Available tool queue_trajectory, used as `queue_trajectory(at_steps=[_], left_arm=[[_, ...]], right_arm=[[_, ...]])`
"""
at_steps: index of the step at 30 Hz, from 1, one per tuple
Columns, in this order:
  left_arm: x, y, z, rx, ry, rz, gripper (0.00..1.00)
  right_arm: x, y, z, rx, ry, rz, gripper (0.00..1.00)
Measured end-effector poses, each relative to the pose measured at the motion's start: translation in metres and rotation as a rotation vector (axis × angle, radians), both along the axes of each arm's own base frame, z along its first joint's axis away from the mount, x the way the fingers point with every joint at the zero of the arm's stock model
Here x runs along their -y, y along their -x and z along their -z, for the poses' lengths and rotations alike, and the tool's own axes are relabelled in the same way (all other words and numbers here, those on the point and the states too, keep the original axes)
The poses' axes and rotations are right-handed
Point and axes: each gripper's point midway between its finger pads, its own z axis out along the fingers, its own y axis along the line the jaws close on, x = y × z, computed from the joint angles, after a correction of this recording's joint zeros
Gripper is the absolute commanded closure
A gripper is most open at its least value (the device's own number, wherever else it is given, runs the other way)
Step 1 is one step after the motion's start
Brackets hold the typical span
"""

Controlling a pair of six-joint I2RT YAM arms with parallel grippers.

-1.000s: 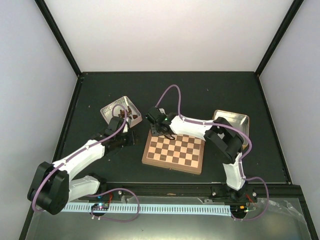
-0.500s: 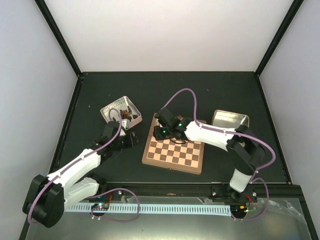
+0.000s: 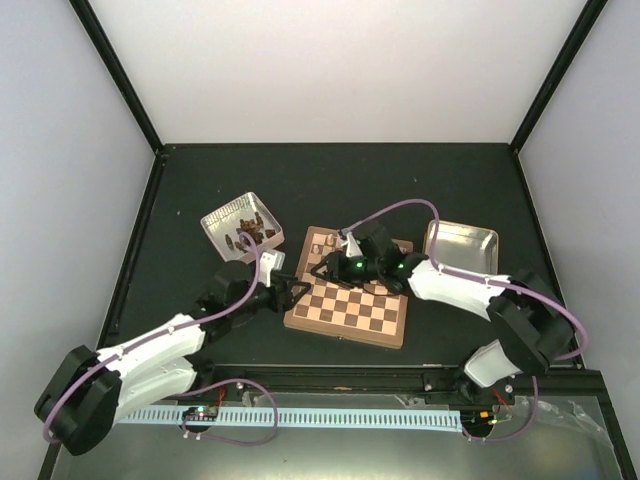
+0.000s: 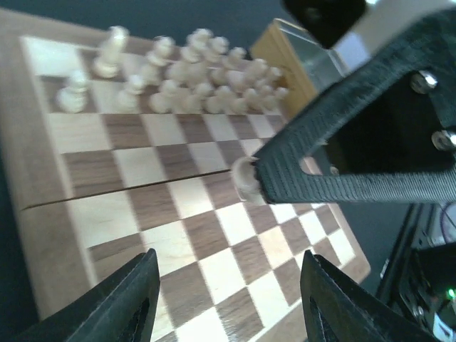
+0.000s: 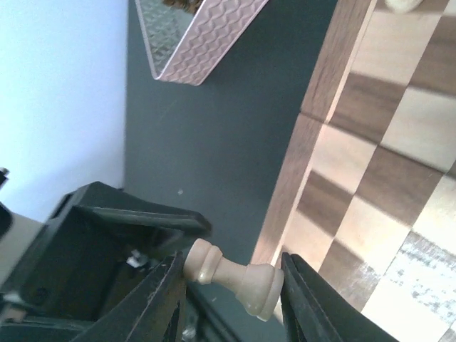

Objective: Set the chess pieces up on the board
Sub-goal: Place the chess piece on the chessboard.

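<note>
The board (image 3: 350, 310) lies mid-table, with several cream chess pieces (image 3: 322, 241) crowded along its far edge; they show as a blurred cluster (image 4: 199, 75) in the left wrist view. My right gripper (image 3: 323, 268) hangs over the board's left side, shut on a cream rook-like chess piece (image 5: 231, 276) that lies sideways between its fingers. The left wrist view shows that piece (image 4: 246, 178) at the tip of the right gripper's black finger (image 4: 342, 164). My left gripper (image 3: 292, 290) is at the board's left rim, open, with only board squares between its fingers (image 4: 132, 299).
A metal tin (image 3: 225, 215) holding dark pieces (image 3: 250, 229) stands behind and left of the board, and its patterned wall (image 5: 206, 39) shows in the right wrist view. A second tin (image 3: 461, 246) sits at the board's right. Cables loop above both arms.
My left gripper has left the tin and come over to the board's left rim. My right gripper has moved from the far left corner toward the near side, piece in its jaws.
</note>
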Motion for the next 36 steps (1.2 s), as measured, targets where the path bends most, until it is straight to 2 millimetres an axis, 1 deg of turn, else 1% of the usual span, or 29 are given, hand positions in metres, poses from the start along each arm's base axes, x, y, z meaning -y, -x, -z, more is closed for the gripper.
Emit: queue_trajectory(at_steps=[2, 5, 9, 14, 17, 22, 26, 29, 32, 36], left_arm=[[0.011, 0.008, -0.006, 0.07, 0.021, 0.06, 0.43], [0.022, 0.018, -0.013, 0.146, 0.051, 0.128, 0.43], [0.031, 0.022, -0.031, 0.229, 0.101, 0.173, 0.44], [0.038, 0.021, -0.049, 0.293, 0.155, 0.189, 0.48], [0.04, 0.021, -0.061, 0.335, 0.188, 0.191, 0.53], [0.041, 0.02, -0.077, 0.392, 0.228, 0.191, 0.57], [0.043, 0.021, -0.081, 0.416, 0.243, 0.198, 0.62], [0.046, 0.021, -0.08, 0.414, 0.248, 0.213, 0.71], [0.049, 0.022, -0.082, 0.417, 0.254, 0.224, 0.76], [0.05, 0.021, -0.083, 0.418, 0.255, 0.223, 0.76]], right_arm=[[0.003, 0.005, -0.005, -0.042, -0.058, 0.004, 0.62], [0.007, 0.011, -0.018, -0.082, -0.144, 0.002, 0.62], [0.008, 0.017, -0.04, -0.083, -0.23, -0.024, 0.62], [0.008, 0.027, -0.062, -0.055, -0.307, -0.068, 0.62], [0.009, 0.031, -0.073, -0.039, -0.342, -0.085, 0.62], [0.009, 0.036, -0.089, -0.009, -0.388, -0.11, 0.62], [0.008, 0.037, -0.095, 0.004, -0.409, -0.124, 0.62], [0.008, 0.039, -0.096, 0.001, -0.418, -0.132, 0.62], [0.008, 0.039, -0.097, 0.005, -0.426, -0.135, 0.62], [0.008, 0.039, -0.099, 0.011, -0.434, -0.14, 0.62]])
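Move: The white chess piece that the right hand already holds is some 2 cm ahead, 5 cm to the right and 2 cm below the open left fingers, which hang over the chessboard's left edge. From the left hand, the board's middle is about 10 cm to the right, level fore and aft and 9 cm down. The nearest standing white piece is about 8 cm ahead, 3 cm right and 8 cm down, and the box of dark pieces 12 cm ahead, 11 cm left and 10 cm down. For the right hand, the left gripper is about 2 cm back, 5 cm left and 2 cm higher. The right hand keeps its grip on the white chess piece, lifts it about 10 cm above where it was and draws it some 4 cm back, tilting its left-pointing fingers up by about 25 degrees towards level. The left hand rises about 8 cm and goes some 5 cm to the right and a little back to meet the held chess piece, its fingers also swinging up towards level, and in the second half, once nearly up, it closes them from wide to fairly narrow around the piece between the right fingers. ##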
